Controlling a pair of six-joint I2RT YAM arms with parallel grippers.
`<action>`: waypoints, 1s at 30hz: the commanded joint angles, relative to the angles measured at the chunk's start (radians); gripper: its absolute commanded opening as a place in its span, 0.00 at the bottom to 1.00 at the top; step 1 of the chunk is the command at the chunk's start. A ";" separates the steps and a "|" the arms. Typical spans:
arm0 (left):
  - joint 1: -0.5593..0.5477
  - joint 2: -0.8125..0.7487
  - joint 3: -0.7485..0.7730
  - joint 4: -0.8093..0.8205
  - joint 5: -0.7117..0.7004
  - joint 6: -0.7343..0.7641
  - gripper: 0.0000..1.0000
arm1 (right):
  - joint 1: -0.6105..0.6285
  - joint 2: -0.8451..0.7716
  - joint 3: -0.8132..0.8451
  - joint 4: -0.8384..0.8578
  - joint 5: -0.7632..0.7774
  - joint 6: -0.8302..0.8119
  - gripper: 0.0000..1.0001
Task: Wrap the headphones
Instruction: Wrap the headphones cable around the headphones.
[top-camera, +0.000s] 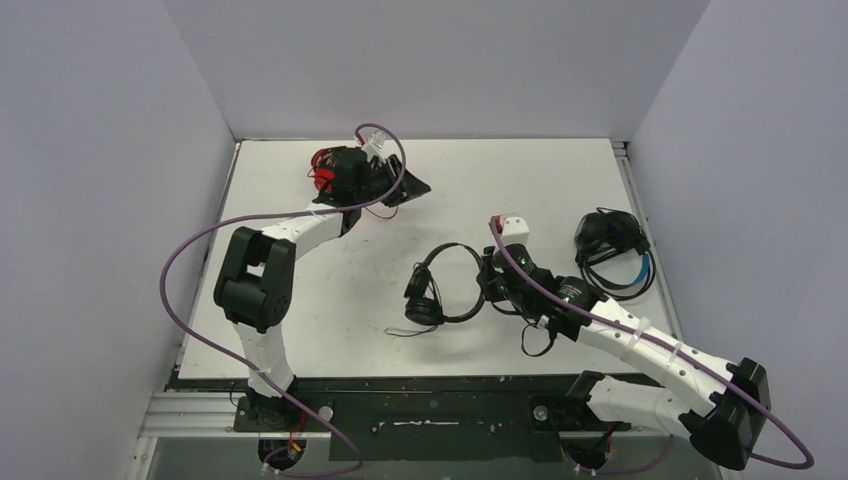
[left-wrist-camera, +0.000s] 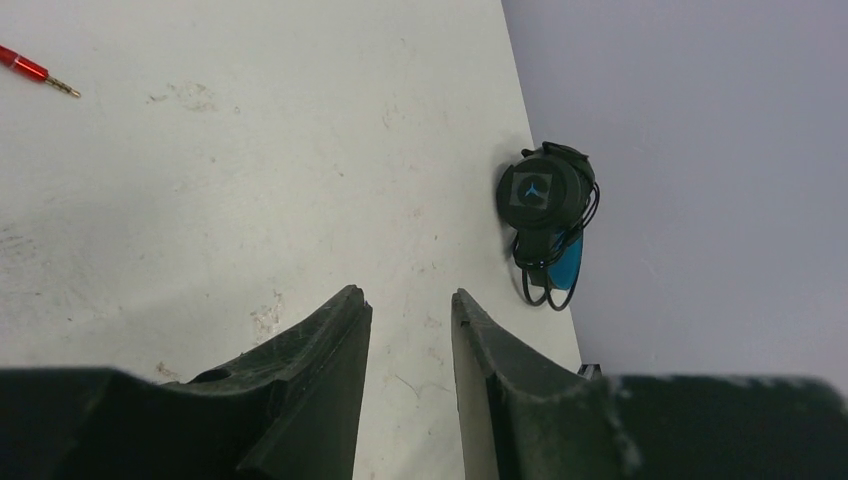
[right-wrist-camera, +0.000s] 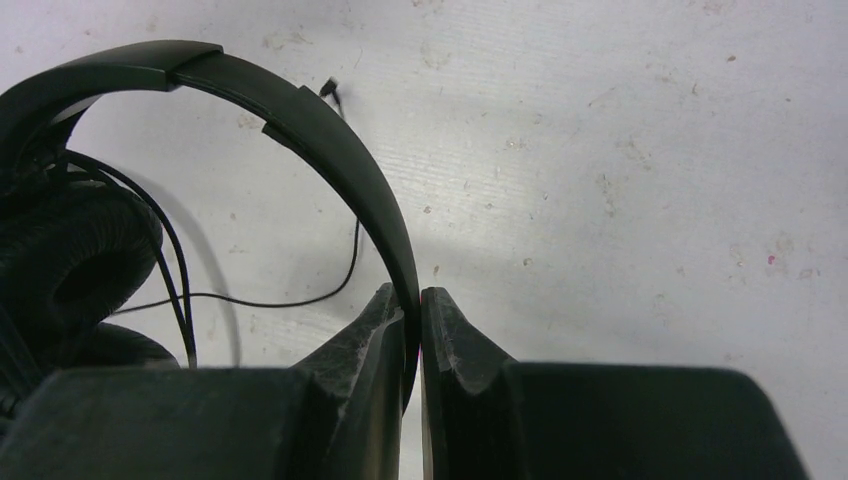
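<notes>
The all-black headphones (top-camera: 440, 285) hang in the air over mid-table, and my right gripper (top-camera: 492, 280) is shut on their headband (right-wrist-camera: 300, 110). In the right wrist view the band runs down between the tips of my right gripper (right-wrist-camera: 413, 300), an ear cushion (right-wrist-camera: 70, 260) shows at left, and the thin black cable (right-wrist-camera: 270, 300) trails over the table. The red headphones (top-camera: 324, 170) sit at the back left, partly under my left wrist. My left gripper (top-camera: 405, 186) is just right of them, open and empty (left-wrist-camera: 410, 300). A red cord plug (left-wrist-camera: 35, 70) lies apart from it. The black-and-blue headphones (top-camera: 612, 250) rest at the right.
In the left wrist view the black-and-blue headphones (left-wrist-camera: 545, 210) lie close to the table's right edge and the side wall. Grey walls enclose the white table (top-camera: 300, 330) on three sides. A loop of black cable (top-camera: 535, 340) hangs from my right wrist.
</notes>
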 joint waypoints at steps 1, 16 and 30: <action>-0.011 -0.013 -0.019 0.043 0.059 -0.021 0.32 | 0.003 -0.006 0.100 0.022 0.018 0.020 0.00; 0.072 -0.511 -0.327 -0.138 -0.222 0.196 0.57 | -0.092 0.181 0.470 -0.271 -0.034 0.043 0.00; 0.107 -1.025 -0.606 -0.369 -0.423 0.306 0.86 | -0.188 0.260 0.628 -0.373 -0.122 0.052 0.00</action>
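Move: The black headphones' ear cups, with the cable strands round them, hang about 13 cm to the right hand's left and 3 cm back, slightly lower; that hand grips the headband. A loose cable loop lies some 19 cm left, 2 cm back and 15 cm below it. From the empty left hand the cups are about 25 cm straight back and 6 cm lower, and the red headphones 16 cm ahead, 20 cm left and 16 cm below. Empty left hand swings about 18 cm left and back, opening; right lifts held headphones 10 cm and forward. ##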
